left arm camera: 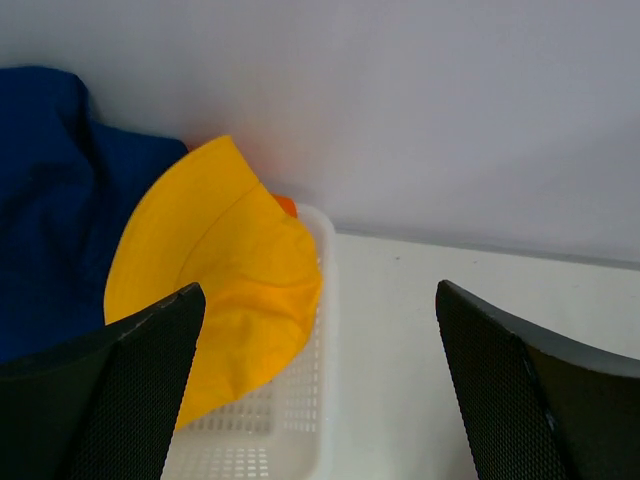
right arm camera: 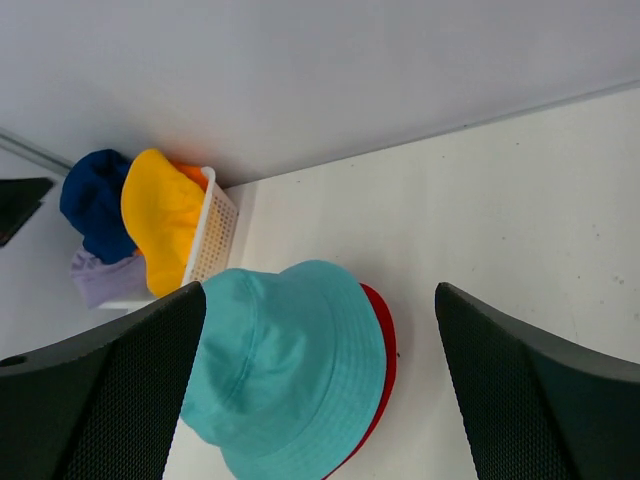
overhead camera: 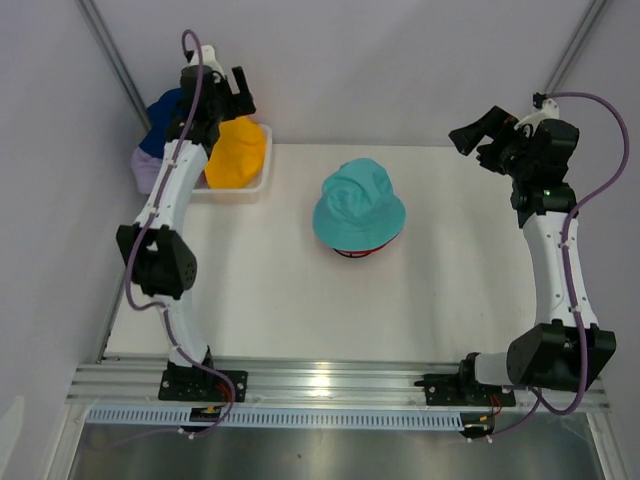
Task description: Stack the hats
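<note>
A teal hat sits on top of a red hat at mid-table; only the red brim edge shows. A yellow hat lies in the white basket at the back left. Beside it are a navy blue hat and a lavender hat. A sliver of orange hat peeks from behind the yellow one. My left gripper hangs open above the basket's right rim, holding nothing. My right gripper is open and empty, raised at the back right and facing the teal hat.
The basket stands against the back wall in the table's far left corner. Slanted metal poles rise at both back corners. An aluminium rail with both arm bases runs along the near edge.
</note>
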Tool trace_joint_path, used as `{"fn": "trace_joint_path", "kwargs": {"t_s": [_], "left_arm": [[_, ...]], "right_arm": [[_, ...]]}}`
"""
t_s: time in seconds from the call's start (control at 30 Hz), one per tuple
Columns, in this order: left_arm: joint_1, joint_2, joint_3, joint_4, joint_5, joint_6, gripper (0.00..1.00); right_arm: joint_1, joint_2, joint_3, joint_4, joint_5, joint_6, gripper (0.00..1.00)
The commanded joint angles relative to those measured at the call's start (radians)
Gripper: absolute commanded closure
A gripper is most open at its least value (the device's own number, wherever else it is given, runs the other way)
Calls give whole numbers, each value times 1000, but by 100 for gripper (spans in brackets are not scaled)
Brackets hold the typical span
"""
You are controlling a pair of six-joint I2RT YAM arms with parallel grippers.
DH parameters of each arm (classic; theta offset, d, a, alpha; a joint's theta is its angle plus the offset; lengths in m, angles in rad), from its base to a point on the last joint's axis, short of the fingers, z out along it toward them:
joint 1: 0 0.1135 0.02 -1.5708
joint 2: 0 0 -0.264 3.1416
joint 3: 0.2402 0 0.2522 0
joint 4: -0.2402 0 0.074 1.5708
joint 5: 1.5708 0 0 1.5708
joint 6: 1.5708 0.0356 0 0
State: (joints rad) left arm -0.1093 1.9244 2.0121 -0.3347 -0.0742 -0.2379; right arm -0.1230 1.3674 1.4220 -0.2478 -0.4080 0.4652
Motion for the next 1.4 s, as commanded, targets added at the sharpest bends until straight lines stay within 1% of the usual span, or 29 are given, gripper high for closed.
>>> {"fn": "trace_joint_path", "kwargs": {"t_s": [0.0, 0.07, 0.1, 0.2, 0.43, 0.67, 0.83, 0.93, 1.07, 1.1, 1.13, 1.17, 1.23, 1.27, 1.33, 1.37], "left_arm": [[-9, 175, 123, -220, -35, 74, 1], [-9, 255, 196, -243, -39, 66, 1], [-9, 274, 204, -256, -41, 65, 1], [-9, 303, 203, -267, -65, 57, 0], [-9, 372, 194, -311, -128, 80, 3], [-9, 427, 194, -270, -154, 88, 8], [-9, 446, 195, -221, -142, 80, 11], [-9, 475, 255, -247, -145, 83, 14], [-7, 516, 324, -282, -119, 97, 23], [-6, 536, 368, -293, -111, 100, 26], [-4, 544, 379, -311, -102, 104, 30], [-1, 548, 388, -316, -82, 106, 37], [5, 553, 398, -320, -65, 103, 47], [13, 552, 398, -319, -55, 97, 55], [23, 555, 399, -322, -24, 81, 64], [28, 553, 398, -323, -15, 77, 73]], "right_arm": [[5, -40, -37, -37, 12, -23, 1], [5, -51, -44, -59, 17, -31, 1], [5, -57, -46, -70, 17, -40, 0], [5, -82, -70, -99, 32, -53, 1], [5, -136, -136, -87, 38, -34, 0], [5, -159, -129, -105, 43, -45, 0], [5, -175, -120, -114, 43, -45, 0], [5, -180, -110, -130, 43, -51, 0], [5, -186, -103, -130, 43, -51, 0], [5, -188, -103, -128, 43, -53, 1], [5, -191, -103, -128, 41, -53, 0], [5, -191, -104, -130, 40, -51, 1], [5, -194, -101, -130, 38, -54, 0], [5, -195, -100, -131, 40, -54, 0], [5, -200, -95, -131, 44, -59, 0], [5, -203, -94, -131, 46, -59, 0]]}}
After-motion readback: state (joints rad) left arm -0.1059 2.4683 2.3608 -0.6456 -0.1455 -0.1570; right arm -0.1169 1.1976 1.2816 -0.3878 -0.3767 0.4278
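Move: The yellow hat lies in the white basket almost straight below the open left hand, about 25 cm down, some 6 cm farther out and 2 cm to the left. In the same basket the blue hat sits roughly 17 cm to the left of the yellow one and 6 cm beyond it; the purple hat is about 21 cm to its left and 6 cm nearer. From the right hand the yellow hat is some 58 cm left, 22 cm ahead and 26 cm below. Straight down first and fast, the left hand drops a good 20 cm onto the yellow hat in the basket, tipping its fingers downward by about 30 degrees. It then eases a little lower, slides a few centimetres forward and closes its wide-open fingers most of the way, pinching the near part of the cloth. The right hand, still open and empty, draws back about 5 cm and sinks slightly. ##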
